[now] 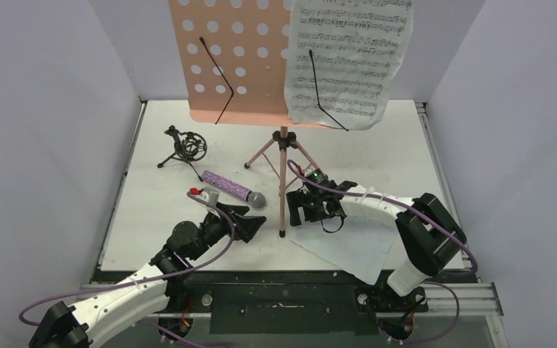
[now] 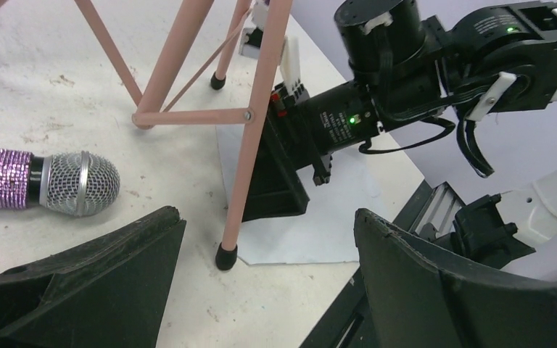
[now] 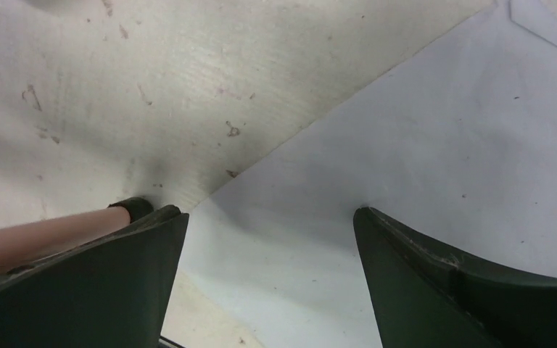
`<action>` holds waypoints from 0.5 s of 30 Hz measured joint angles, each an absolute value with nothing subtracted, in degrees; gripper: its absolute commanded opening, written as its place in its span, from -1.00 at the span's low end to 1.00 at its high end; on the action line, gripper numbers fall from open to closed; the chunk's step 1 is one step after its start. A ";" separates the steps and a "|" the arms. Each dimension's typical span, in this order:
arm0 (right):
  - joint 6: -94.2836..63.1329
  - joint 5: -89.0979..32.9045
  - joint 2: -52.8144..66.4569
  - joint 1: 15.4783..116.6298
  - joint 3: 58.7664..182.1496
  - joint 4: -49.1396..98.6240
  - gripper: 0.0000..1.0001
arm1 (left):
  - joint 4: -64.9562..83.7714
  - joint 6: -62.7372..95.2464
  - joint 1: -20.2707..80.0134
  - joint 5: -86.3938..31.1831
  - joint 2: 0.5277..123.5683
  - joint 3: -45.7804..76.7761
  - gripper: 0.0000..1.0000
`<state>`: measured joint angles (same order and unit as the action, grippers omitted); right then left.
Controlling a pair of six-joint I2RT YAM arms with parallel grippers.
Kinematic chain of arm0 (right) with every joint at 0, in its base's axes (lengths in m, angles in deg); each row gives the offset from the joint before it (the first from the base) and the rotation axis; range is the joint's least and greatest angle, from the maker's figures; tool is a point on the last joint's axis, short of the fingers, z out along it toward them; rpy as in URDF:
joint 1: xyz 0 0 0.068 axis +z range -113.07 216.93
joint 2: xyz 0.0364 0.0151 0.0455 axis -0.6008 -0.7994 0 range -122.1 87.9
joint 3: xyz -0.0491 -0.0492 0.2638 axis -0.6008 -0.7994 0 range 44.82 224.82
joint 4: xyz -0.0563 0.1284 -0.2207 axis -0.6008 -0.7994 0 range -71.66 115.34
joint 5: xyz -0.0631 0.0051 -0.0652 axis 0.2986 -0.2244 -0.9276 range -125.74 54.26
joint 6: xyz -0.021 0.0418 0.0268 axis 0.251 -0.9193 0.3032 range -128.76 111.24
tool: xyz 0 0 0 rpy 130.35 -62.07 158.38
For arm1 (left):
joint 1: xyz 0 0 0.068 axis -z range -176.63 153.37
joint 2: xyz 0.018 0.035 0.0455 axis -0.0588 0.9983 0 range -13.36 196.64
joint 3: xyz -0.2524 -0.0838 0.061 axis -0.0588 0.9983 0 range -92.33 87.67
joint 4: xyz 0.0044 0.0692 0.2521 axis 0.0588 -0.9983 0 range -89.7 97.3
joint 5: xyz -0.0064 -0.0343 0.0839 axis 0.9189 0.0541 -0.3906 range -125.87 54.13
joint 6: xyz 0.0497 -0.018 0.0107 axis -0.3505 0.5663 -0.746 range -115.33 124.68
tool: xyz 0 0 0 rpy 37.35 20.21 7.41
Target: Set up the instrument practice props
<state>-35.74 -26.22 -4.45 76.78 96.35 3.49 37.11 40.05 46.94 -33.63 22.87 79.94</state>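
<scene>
The pink music stand [image 1: 232,65] stands at the table's middle, its front leg [image 2: 250,145] ending in a black foot [image 3: 134,206]. One sheet-music page [image 1: 348,61] rests on the right of its desk. A second white page [image 1: 352,250] lies flat on the table, blank side up [image 3: 406,145]. The purple glitter microphone [image 1: 228,187] lies left of the stand, grey head [image 2: 80,183] toward the front leg. The black mic holder [image 1: 185,147] stands at the back left. My left gripper [image 2: 268,216] is open, just in front of the microphone head. My right gripper [image 3: 270,212] is open, over the flat page's corner.
White walls close in the table on the left, back and right. A dark metal rail [image 1: 283,297] runs along the near edge. The right arm's wrist [image 2: 406,80] sits close beyond the stand's front leg, a short way from my left gripper [image 1: 260,220].
</scene>
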 measured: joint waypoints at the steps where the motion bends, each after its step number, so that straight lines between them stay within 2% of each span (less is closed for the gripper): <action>1: -35.33 -25.61 -4.26 76.87 95.46 4.13 0.80 | 37.11 40.25 46.97 -33.58 22.87 80.22 0.73; 6: -34.89 -21.50 -0.89 78.86 90.80 8.76 0.80 | 37.06 40.99 47.18 -33.17 22.98 81.34 0.74; 15: -36.75 -11.51 0.90 88.89 87.74 12.30 0.80 | 34.18 44.86 47.16 -32.75 23.29 81.69 0.73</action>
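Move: The right hand already has its wide-open fingers down on the pale blue sheet, whose middle lies about 11 cm to its right, 5 cm back and 3 cm lower. The foot of the music stand's front leg is roughly 7 cm to this hand's left and 4 cm back; the microphone's middle is some 25 cm left and 10 cm ahead. From the left hand, the sheet's middle is about 28 cm right, level ahead, 16 cm below. The right hand, fingers still spread wide and pointing steeply down, drags the sheet some 10 cm back towards the table's front edge and about 5 cm left, speeding up, turning about 20 degrees counter-clockwise and tilting as it passes close by the stand's front leg. The empty left hand sinks nearly 3 cm beside the stand, its open fingers tipping slightly downward. ##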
